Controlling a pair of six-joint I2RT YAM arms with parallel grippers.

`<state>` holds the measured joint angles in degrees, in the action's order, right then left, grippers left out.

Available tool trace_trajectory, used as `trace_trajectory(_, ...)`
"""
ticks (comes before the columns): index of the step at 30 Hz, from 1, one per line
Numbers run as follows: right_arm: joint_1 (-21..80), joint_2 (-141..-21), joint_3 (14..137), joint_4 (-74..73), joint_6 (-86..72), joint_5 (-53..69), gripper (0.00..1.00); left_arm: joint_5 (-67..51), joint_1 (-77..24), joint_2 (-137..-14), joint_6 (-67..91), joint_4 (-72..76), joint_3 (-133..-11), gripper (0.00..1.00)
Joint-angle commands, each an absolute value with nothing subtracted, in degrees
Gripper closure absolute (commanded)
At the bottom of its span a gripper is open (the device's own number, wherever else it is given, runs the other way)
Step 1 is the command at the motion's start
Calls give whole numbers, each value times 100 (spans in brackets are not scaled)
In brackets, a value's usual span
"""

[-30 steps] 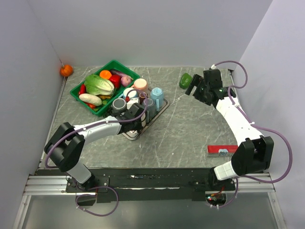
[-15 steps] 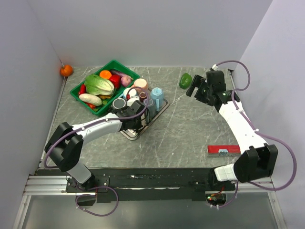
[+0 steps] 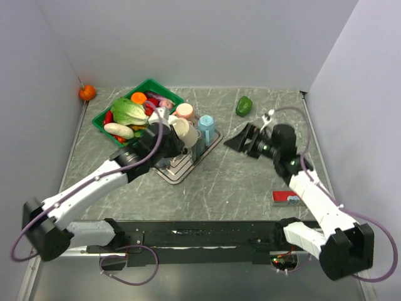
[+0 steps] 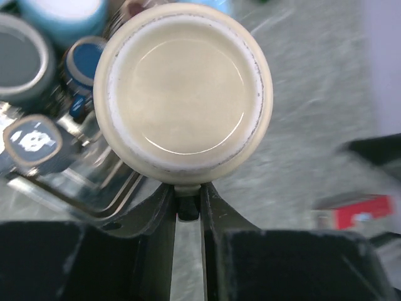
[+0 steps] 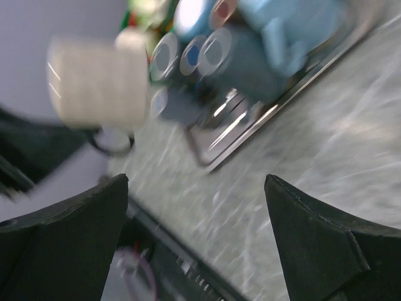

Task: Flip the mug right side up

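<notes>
A cream mug (image 3: 182, 131) is held by its handle in my left gripper (image 3: 169, 141), lifted above the metal dish tray (image 3: 173, 172). In the left wrist view the mug's round base (image 4: 183, 94) faces the camera, and the jaws of the left gripper (image 4: 188, 195) are closed tight on the handle. My right gripper (image 3: 240, 140) is open and empty over the table to the right of the tray, pointing toward it. The right wrist view shows the mug (image 5: 97, 81) blurred at the upper left, beyond the wide-open right gripper (image 5: 197, 207).
The tray holds a light blue mug (image 3: 206, 123), a pink cup (image 3: 184, 111) and several other cups. A green basket (image 3: 101, 125) of vegetables stands behind it. A green pepper (image 3: 244, 105), an orange (image 3: 86, 92) and a red box (image 3: 289, 197) lie on the table.
My left gripper has lifted the cream mug up off the tray. My right arm has swung from the back right, near the pepper, down toward the middle, facing the tray.
</notes>
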<state>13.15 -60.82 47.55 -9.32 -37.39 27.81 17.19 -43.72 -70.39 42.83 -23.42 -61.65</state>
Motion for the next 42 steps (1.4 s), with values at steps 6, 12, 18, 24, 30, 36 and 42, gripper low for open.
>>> trace_trajectory(6,2662,-5239,3463,2486,-5299,3367,3,433,-4421,-6100,4192,-204,-6398,99)
trace_trajectory(12,2918,-5159,3489,3883,-5650,3269,2,-360,-4430,-5898,4605,658,-6433,99)
trace_trajectory(18,2953,-5458,3858,4104,-6003,3279,8,-905,-4447,-5871,5097,1520,-6399,99)
trace_trajectory(24,2953,-5327,3982,4191,-6125,2910,17,-1081,-4500,-5827,5528,2303,-6047,99)
trace_trajectory(30,2962,-5554,3955,4885,-6502,3076,22,-1090,-4535,-5801,5625,2558,-5862,99)
trace_trajectory(36,2962,-5932,3911,5722,-6934,3182,29,-1134,-4535,-5827,5651,2733,-5739,99)
trace_trajectory(42,2953,-6021,3973,5626,-6987,2927,53,-1301,-4544,-5915,5853,3049,-5503,99)
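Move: The cream mug hangs upside down from the left hand, which already pinches its handle; its middle is about 5 cm ahead of that hand and 4 cm above. From the open right hand, the same mug is some 17 cm to the left, 4 cm ahead and 2 cm higher. Down on the tray, roughly 17 cm below the left hand, the tall grey mug stands about 8 cm ahead and 5 cm to the right, the light-blue mug 15 cm ahead and 9 cm right. Up by some 19 cm and back to the right, the left hand carries the mug clear of the tray by its handle, rolling it through roughly 55 degrees and slowing near the end. The wide-open right hand sweeps back and left towards it, then climbs about 15 cm while tilting its fingers upward, and half closes them around the handle beside the left fingers; whether they touch it can't be seen. ##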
